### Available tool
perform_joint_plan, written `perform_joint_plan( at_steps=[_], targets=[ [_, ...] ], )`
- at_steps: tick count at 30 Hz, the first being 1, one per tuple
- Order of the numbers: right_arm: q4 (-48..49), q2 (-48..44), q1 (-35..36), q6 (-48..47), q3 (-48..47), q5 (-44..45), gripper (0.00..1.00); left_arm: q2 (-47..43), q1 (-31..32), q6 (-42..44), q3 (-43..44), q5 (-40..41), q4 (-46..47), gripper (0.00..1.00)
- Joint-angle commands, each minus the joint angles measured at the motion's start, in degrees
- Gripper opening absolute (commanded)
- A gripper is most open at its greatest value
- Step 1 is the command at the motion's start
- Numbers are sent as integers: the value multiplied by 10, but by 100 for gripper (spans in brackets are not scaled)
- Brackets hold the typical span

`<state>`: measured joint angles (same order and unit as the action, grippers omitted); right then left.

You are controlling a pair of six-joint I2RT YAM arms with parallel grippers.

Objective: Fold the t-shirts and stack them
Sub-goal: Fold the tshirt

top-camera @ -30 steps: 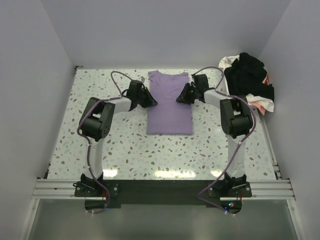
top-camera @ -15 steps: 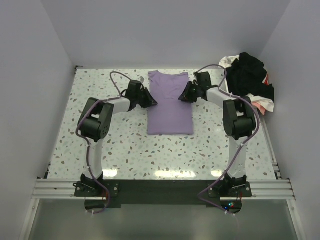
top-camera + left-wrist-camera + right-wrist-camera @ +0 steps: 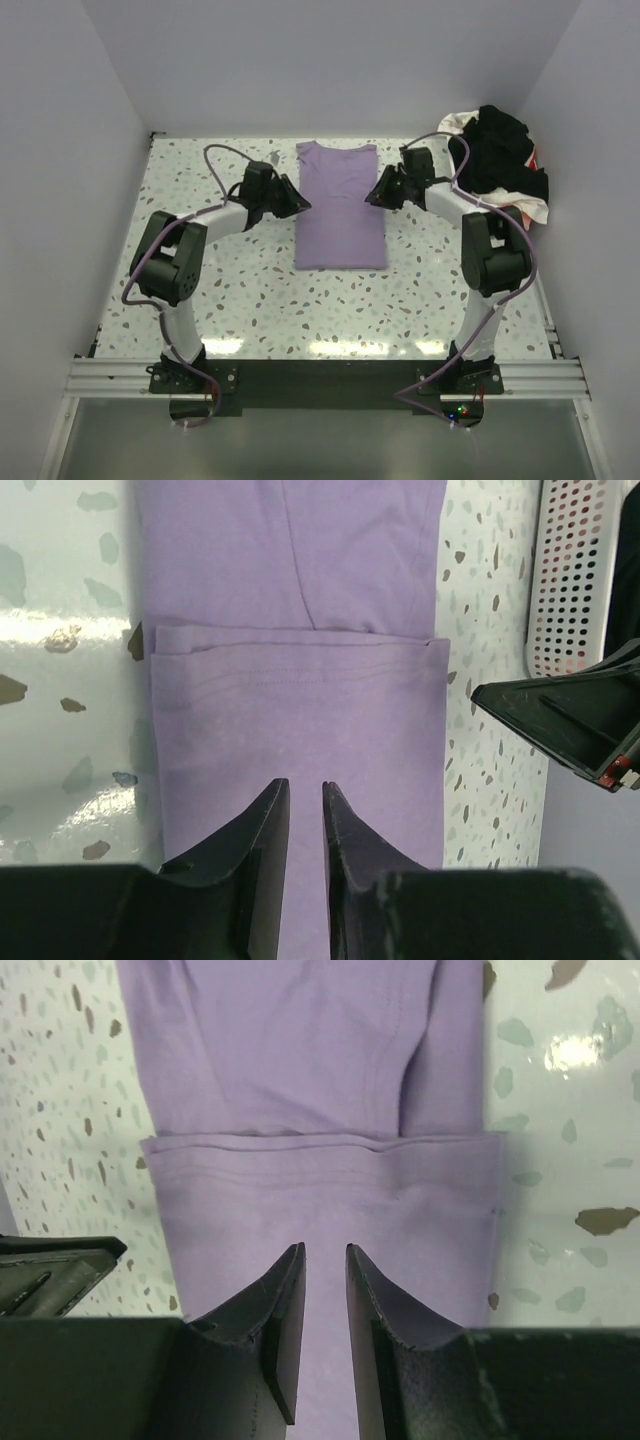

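Observation:
The lilac t-shirt (image 3: pixel 340 205) lies flat at mid-table, folded into a narrow strip with its sleeves turned in. My left gripper (image 3: pixel 298 201) sits at its left edge and my right gripper (image 3: pixel 372 194) at its right edge, facing each other. In the left wrist view the left gripper (image 3: pixel 305 783) hovers over the lilac cloth (image 3: pixel 300 710), jaws a narrow gap apart with nothing between them. The right gripper (image 3: pixel 325 1247) stands the same way over the shirt (image 3: pixel 320 1190). Black, white and pink-red t-shirts (image 3: pixel 498 155) are heaped at the far right.
The white perforated basket (image 3: pixel 570 570) holds the heap at the table's right edge. Grey walls close in the left, back and right. The right gripper's fingers (image 3: pixel 570 715) show in the left wrist view, the left gripper's fingers (image 3: pixel 50 1270) in the right wrist view.
Both arms have swung their elbows outward, and the right gripper has drawn back slightly from the shirt's edge. The left jaws have parted a little. The shirt has not moved.

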<state>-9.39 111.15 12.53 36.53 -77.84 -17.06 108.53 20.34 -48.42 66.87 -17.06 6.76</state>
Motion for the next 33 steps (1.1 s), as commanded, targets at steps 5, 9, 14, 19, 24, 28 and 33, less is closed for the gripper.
perform_joint_plan(
  at_steps=[5,9,14,19,24,28,33],
  targets=[
    [23,-66,1,2,106,-8,27,-45,8,0,-55,1,11,24],
    [34,-152,30,13,196,16,27,-101,31,11,-140,-2,21,24],
    [55,-220,75,28,297,25,27,-153,62,18,-215,1,40,24],
    [59,-226,77,30,344,41,27,-143,86,10,-271,22,54,23],
    [51,-240,69,28,375,55,27,-155,86,-5,-321,41,69,21],
    [35,-246,61,21,390,64,27,-162,86,2,-327,42,57,21],
    [11,-276,48,21,400,64,27,-188,85,6,-331,39,41,21]
  ],
)
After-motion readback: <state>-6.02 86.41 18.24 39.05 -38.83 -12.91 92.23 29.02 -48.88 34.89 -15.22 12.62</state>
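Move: The folded t-shirt's near-left corner lies about 16 cm back and 2 cm left of the left hand, some 7 cm below it. For the right hand, the near-right corner is about 18 cm back, 3 cm to its right and 7 cm down. The folded-over edge runs crosswise just beyond both hands, its ends about 3 cm ahead and 7 cm down: 1 cm left of the left hand, 2 cm right of the right hand. Fingertips of both hands come down right at the t-shirt's two near corners, slightly open; whether they press on the cloth can't be made out. Both hands draw straight back from the folded-over edge along the shirt's sides, left about 16 cm and right about 18, sinking some 7 cm in two steps with a fairly level or slightly rising stretch between. The wrists tip about 10 degrees further down, and then the hands almost stop. ##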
